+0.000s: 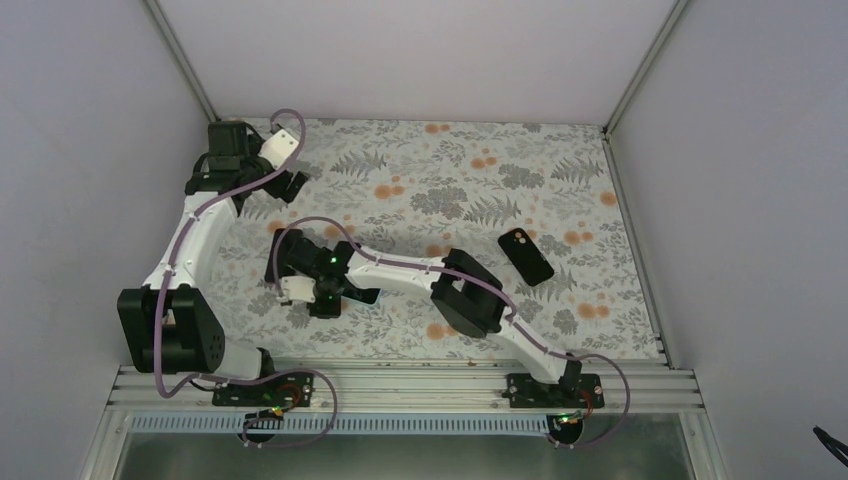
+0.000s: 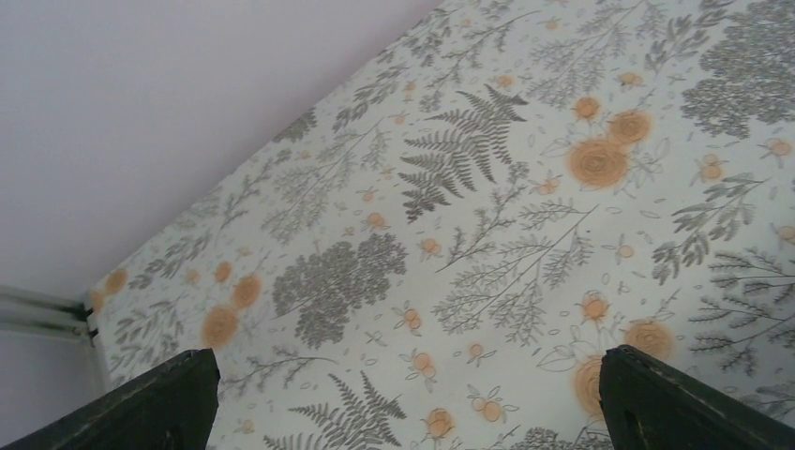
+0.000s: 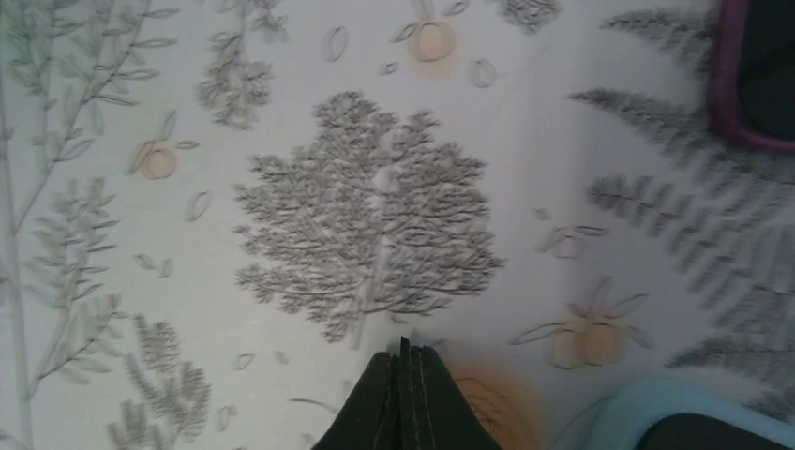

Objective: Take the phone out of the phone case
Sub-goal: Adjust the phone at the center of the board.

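A black phone (image 1: 526, 256) lies flat on the floral cloth at the right of the table, apart from both arms. In the right wrist view a light blue rounded rim with a dark inside (image 3: 656, 420) shows at the bottom right, beside my fingers; I cannot tell whether it is the case. My right gripper (image 1: 322, 303) is low over the cloth left of centre. Its fingers are pressed together (image 3: 405, 352) with nothing seen between them. My left gripper (image 1: 290, 185) is at the back left, open wide and empty (image 2: 405, 361), over bare cloth.
A purple-rimmed dark shape (image 3: 750, 84) sits at the top right edge of the right wrist view. Grey walls close the table at the back and sides (image 1: 400, 60). A metal rail (image 1: 400, 385) runs along the near edge.
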`<action>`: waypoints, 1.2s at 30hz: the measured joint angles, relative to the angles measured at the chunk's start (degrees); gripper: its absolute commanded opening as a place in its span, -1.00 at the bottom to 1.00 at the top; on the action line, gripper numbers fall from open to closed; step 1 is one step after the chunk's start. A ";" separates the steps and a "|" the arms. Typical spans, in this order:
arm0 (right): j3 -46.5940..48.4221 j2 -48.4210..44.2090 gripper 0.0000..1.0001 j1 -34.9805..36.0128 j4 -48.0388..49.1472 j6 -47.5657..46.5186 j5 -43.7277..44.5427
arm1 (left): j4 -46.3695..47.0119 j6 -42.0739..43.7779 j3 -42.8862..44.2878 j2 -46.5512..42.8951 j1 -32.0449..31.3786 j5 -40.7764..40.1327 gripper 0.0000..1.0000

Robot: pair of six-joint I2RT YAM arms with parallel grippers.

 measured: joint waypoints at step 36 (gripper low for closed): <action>-48.19 -45.51 1.00 -26.53 3.98 2.21 4.15 | 1.77 1.70 -4.52 -4.63 3.82 3.06 1.00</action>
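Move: The blue-edged phone's middle lies about 6 cm ahead of the right hand and 7 cm to its right, some 2 cm lower. The purple-rimmed case lies roughly 13 cm ahead and 7 cm to that hand's left. From the left hand, the same phone is about 18 cm back, 16 cm to its right and 23 cm below. The right hand's shut fingers sweep low forward, then right about 25 cm, shifting the blue-edged phone, then rise and open. ##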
